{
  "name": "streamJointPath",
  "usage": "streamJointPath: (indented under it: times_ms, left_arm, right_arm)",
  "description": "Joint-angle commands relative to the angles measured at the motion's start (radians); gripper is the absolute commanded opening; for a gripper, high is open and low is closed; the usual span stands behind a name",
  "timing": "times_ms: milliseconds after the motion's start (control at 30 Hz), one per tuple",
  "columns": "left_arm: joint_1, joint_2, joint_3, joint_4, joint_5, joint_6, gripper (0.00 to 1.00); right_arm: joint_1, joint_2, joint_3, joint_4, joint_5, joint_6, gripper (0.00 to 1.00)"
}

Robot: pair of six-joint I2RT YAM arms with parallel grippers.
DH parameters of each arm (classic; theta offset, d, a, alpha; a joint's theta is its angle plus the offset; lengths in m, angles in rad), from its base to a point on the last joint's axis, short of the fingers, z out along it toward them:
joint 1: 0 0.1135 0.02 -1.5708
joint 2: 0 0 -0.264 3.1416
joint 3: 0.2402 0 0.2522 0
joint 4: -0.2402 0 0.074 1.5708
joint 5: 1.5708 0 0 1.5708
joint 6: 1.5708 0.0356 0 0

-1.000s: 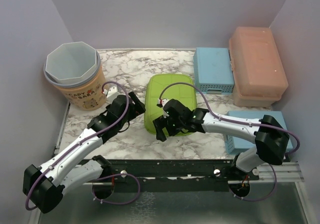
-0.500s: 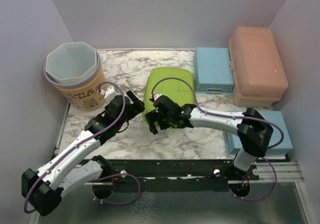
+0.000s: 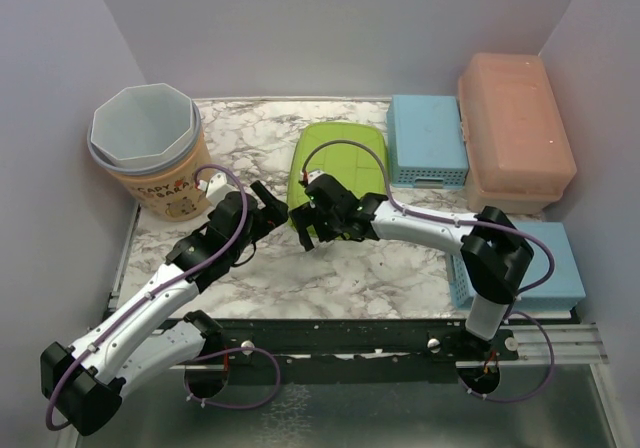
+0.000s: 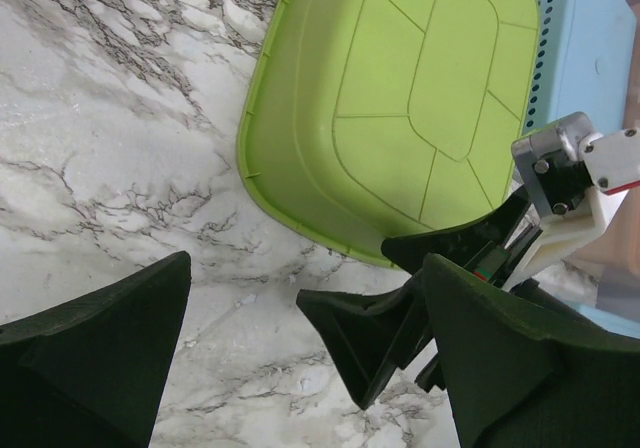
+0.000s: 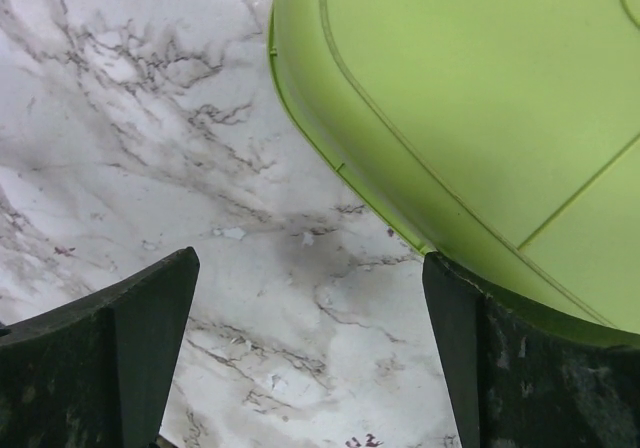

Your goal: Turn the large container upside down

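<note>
The large container [image 3: 342, 153], lime green, lies at mid-table with its panelled underside facing up [image 4: 400, 98]. My right gripper [image 3: 312, 230] stands open at its near left corner. In the right wrist view, the right gripper [image 5: 310, 268] has one fingertip [image 5: 445, 288] against the container's rim [image 5: 400, 218] and bare marble between the fingers. My left gripper [image 3: 265, 204] is open just left of the container, holding nothing. The left wrist view shows the left gripper [image 4: 308, 263] facing the container's near edge, with the right gripper's dark finger [image 4: 370, 338] crossing in front.
A round tub [image 3: 150, 153] with a beige label stands at the back left. A blue basket [image 3: 427, 138] and a salmon box [image 3: 515, 128] sit at the back right. Another blue basket [image 3: 545, 268] is near the right arm. Purple walls enclose the marble table [image 3: 250, 138].
The green container has slid away from the arms toward the back. My right gripper has moved back with it, staying at its near left corner, and opened slightly wider. The left gripper stayed about where it was.
</note>
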State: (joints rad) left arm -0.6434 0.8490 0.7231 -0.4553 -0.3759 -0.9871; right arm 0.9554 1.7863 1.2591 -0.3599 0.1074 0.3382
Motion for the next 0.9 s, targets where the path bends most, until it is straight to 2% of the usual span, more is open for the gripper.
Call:
streamJointPath:
  times_ms: [0,867]
  left_arm:
    - [0.004,-0.006,-0.017,-0.006,0.001,-0.008,0.99]
    - [0.004,-0.024,-0.022,-0.011,0.014,0.000,0.99]
  right_arm:
    - [-0.036,0.010,0.010,-0.018,0.003,-0.038,0.98]
    - [-0.226,0.252,0.314,-0.047,-0.009,-0.080,0.99]
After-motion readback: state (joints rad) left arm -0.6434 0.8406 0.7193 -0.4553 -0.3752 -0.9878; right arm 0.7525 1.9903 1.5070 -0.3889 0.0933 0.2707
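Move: The large green container lies already upside down, its middle about 14 cm ahead and 10 cm to the right of my right hand, a few centimetres lower; my forward finger is at its near wall by the left corner. From my right hand, the blue basket at the back is about 25 cm ahead and 34 cm right, the orange box some 27 cm ahead and 57 cm right. From my left hand the container is roughly 10 cm ahead, 16 cm right and well below. With the fingers of my right hand still wide open and slanting down, I keep the forward finger on the near wall of the upturned container and push it along the table towards the back edge, beside the blue basket. I go forward about 11 cm, nearly level, with only a slight drift right, while the wrist turns some 10 degrees clockwise. ##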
